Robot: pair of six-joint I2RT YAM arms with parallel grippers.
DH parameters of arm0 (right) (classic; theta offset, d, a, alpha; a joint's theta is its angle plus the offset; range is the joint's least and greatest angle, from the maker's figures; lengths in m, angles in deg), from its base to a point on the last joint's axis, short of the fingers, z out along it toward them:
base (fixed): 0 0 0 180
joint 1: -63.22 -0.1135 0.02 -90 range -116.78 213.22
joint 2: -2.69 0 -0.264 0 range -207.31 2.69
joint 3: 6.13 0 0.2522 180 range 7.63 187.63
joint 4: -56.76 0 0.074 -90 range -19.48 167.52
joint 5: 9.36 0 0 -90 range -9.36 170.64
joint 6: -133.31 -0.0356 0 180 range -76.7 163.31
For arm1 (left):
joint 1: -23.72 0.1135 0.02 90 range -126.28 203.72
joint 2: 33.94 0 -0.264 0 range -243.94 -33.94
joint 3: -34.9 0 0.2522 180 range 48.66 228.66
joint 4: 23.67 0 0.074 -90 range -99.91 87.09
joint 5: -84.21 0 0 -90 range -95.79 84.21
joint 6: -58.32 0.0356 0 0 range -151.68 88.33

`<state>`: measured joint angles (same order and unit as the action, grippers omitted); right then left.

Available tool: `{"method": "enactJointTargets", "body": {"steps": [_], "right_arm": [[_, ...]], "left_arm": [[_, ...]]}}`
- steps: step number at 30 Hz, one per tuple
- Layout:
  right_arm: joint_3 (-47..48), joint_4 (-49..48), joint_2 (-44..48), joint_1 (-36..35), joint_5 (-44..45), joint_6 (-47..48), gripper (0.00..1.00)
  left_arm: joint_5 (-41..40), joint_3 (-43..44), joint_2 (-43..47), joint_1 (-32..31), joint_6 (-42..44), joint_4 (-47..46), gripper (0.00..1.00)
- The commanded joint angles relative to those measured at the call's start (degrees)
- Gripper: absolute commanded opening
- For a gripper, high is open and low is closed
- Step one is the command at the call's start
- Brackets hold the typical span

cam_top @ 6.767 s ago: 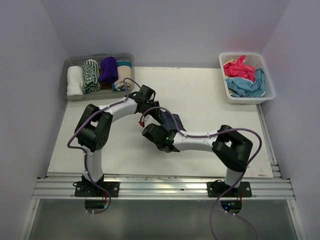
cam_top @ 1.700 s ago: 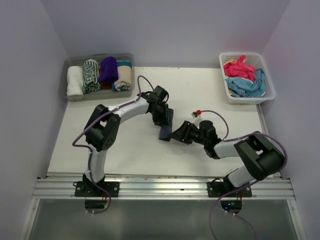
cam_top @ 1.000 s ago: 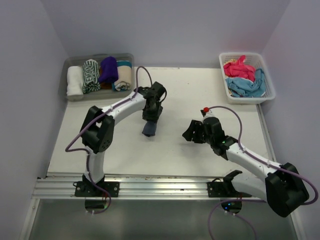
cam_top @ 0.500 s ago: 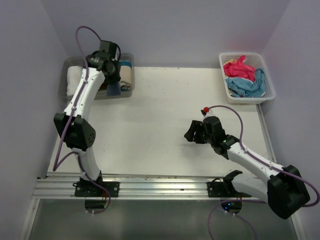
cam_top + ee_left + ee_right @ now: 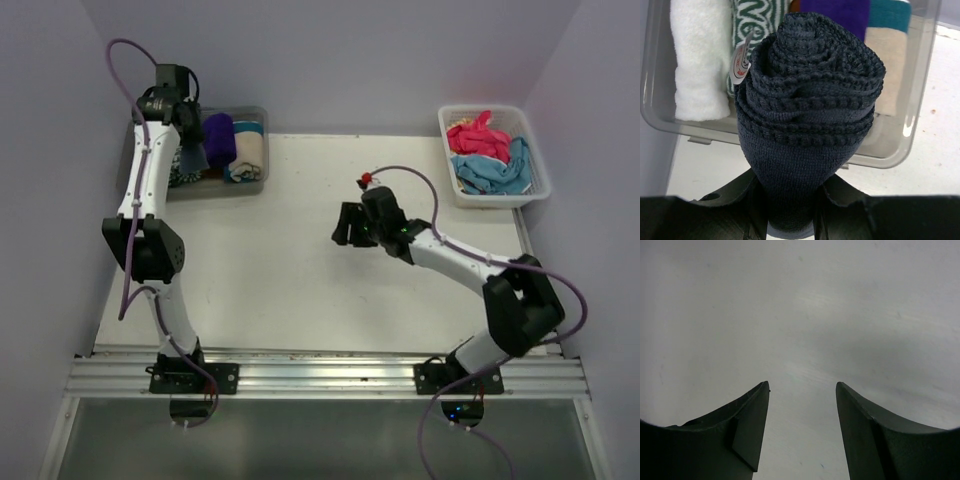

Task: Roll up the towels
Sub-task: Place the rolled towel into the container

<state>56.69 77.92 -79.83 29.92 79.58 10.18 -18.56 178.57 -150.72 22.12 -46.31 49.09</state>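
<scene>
My left gripper is shut on a rolled dark navy towel, holding it end-on above the clear tub at the table's far left corner. In the tub lie rolled towels side by side: white, green-patterned, purple and cream-and-teal. The navy roll hangs over the green-patterned and purple ones. A white tag sticks out of its left side. My right gripper hovers open over the bare middle of the table, with nothing between its fingers.
A white lattice basket at the far right corner holds loose pink and light blue towels. The purple walls stand close behind the tub and on both sides of the table.
My left arm carried the navy roll from the table's middle to over the tub, then a little further left. My right gripper, open, swung up and left towards the table's centre.
</scene>
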Motion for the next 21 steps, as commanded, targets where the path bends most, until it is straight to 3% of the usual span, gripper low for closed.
{"method": "enactJointTargets", "body": {"steps": [1,2,3,4,5,9,18,21], "right_arm": [[14.9,-3.2,-10.8,-3.4,-0.8,2.0,0.60],[21.9,-3.4,-14.3,-4.0,-1.6,1.8,0.61],[36.9,-2.7,-26.7,-4.0,-3.4,0.1,0.61],[37.1,-2.7,-26.8,-4.0,-3.4,0.1,0.61],[40.9,-2.1,-32.9,-4.0,-3.6,-0.7,0.62],[62.3,0.5,-46.5,-4.0,-4.4,-4.4,0.62],[90.6,0.8,-69.0,-5.4,-4.9,-11.8,0.63],[91.1,0.2,-70.5,-5.6,-5.3,-13.2,0.61]], "left_arm": [[0.3,-0.6,0.4,1.6,2.7,-4.4,0.21],[0.4,-0.7,0.3,3.5,2.5,-4.5,0.21],[1.9,-2.4,1.1,4.5,1.7,-4.9,0.20],[2.0,-2.4,1.9,4.5,1.7,-5.6,0.20],[2.4,-4.6,2.7,4.6,1.5,-6.3,0.20],[3.9,-7.8,5.7,5.0,0.6,-7.8,0.21],[5.7,-9.5,8.2,5.1,0.2,-7.3,0.21],[6.4,-9.9,8.6,5.2,0.1,-7.4,0.21]]}}
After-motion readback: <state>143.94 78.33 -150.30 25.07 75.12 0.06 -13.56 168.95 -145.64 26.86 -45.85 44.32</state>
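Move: The left hand already holds the rolled dark towel high over the near side of the grey container, whose middle lies about 14 cm ahead, 3 cm left and 20 cm below. In it, from that hand, the green patterned towel lies about 14 cm ahead and 6 cm left, the purple one 14 cm ahead and 3 cm right. For the right hand, empty and open, the container's near right corner is about 25 cm ahead, 26 cm left and slightly lower; the beige towel is 34 cm ahead and 30 cm left. Forward and left in one fast arc of over 30 cm, the right hand swings to the container's near right corner, rising some 7 cm and sinking again, its left side rolling up nearly 20 degrees, fingers staying open. The left hand keeps its grip on the rolled towel, easing about 3 cm left and dipping as much before coming partly back up. Right-hand contact with the rim can't be made out. ##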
